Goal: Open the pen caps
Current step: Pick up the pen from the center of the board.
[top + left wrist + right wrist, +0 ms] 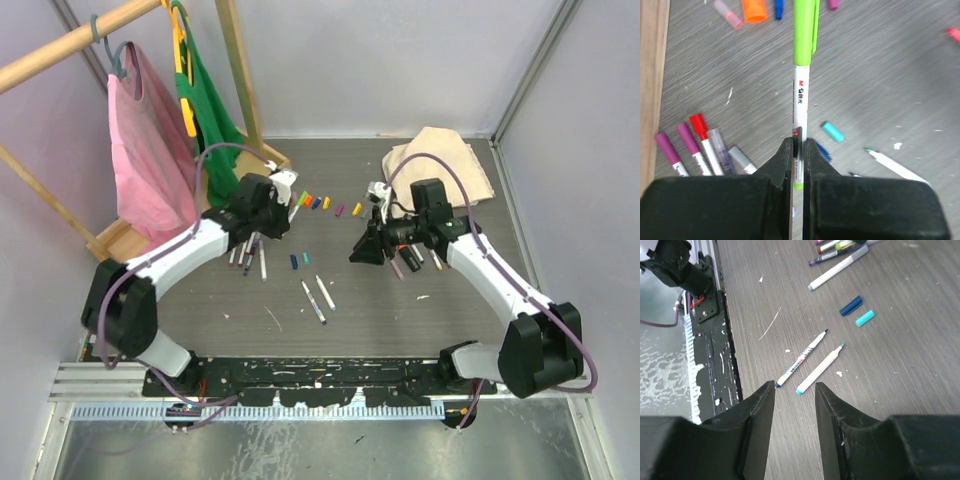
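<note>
My left gripper (798, 145) is shut on the lower end of a white-barrelled pen (800, 100). Its lime-green cap (802, 30) is still on and points away from me. In the top view this gripper (283, 197) sits by a row of loose pen caps (318, 203). More loose ones lie around: orange (754, 9), pink (727, 14), teal (832, 131). Capped pens (695, 145) lie at the lower left. My right gripper (795, 387) is open and empty, hovering (362, 250) above the table. Beneath it lie two uncapped pens (802, 360), a blue cap (850, 305) and a teal cap (865, 318).
A wooden rack (60, 50) with a pink garment (150, 150) and a green one (212, 110) stands at the back left, its base (125, 238) close to my left arm. A beige cloth (440, 165) lies at the back right. The black rail (715, 340) lines the near edge.
</note>
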### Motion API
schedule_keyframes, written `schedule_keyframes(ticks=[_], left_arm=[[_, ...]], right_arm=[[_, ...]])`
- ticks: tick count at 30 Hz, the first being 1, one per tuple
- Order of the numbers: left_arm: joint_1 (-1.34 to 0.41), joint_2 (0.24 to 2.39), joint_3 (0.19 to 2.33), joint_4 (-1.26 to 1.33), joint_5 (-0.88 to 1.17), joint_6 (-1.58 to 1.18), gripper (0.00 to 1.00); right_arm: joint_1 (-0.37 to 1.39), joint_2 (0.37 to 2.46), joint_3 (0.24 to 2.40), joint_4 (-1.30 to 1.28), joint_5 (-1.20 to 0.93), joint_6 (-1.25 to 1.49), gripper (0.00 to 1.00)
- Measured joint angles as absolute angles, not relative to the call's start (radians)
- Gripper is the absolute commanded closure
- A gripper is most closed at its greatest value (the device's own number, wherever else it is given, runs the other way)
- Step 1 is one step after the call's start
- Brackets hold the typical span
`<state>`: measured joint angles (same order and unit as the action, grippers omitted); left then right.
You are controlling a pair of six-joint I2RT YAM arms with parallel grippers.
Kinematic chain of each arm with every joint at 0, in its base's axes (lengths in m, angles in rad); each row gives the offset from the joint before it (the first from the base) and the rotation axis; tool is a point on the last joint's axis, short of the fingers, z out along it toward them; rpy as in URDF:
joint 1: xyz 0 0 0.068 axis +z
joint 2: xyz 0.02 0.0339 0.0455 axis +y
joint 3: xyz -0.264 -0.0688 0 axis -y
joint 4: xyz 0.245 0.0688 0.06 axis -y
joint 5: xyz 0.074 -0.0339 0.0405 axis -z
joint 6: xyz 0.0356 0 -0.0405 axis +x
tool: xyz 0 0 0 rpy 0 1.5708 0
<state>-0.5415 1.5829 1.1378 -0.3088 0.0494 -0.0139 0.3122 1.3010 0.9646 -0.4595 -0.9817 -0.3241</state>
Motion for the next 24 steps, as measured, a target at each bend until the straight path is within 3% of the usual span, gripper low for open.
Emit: schedule_keyframes(ticks=[10,17,24], left_arm=[[-0.589,1.267,0.752,0.18,0.215,-0.353,1.0],[-0.781,1.23,0.62,0.506,0.115,-0.496,1.0],[-0.949,1.248,0.569,0.773,-0.044,-0.538,1.0]], right_arm=[[0.197,1.092,0.829,-0.192,-1.024,-0.093,0.46],[0.173,1.11,0.766,-0.009,-1.098,0.055,0.37],[0.173,1.111,0.669,0.228,-1.168,0.242,0.36]])
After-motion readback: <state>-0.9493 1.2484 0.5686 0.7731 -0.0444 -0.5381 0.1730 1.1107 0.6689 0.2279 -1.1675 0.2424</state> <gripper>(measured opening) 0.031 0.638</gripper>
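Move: The left gripper already holds the green-capped pen near its tail; the right gripper it is taken to waits some 16 cm right, 11 cm back and 7 cm higher. On the table, 10 cm under the left hand, the teal cap lies about 3 cm back and 4 cm right, the uncapped teal pen 12 cm back, 9 cm right. From the right hand, the held pen's middle is about 13 cm ahead, 14 cm left, 5 cm below. Still pinching the green-capped pen, the left hand carries it back, right and up, about 12 cm each way, towards the right gripper, rolling some 50 degrees so its fingers swing from slanting down to nearly level. The right hand rises about 5 cm, its early shift right partly undone, levels its left-pointing fingers and opens wider for the pen; it hasn't gripped the pen. ##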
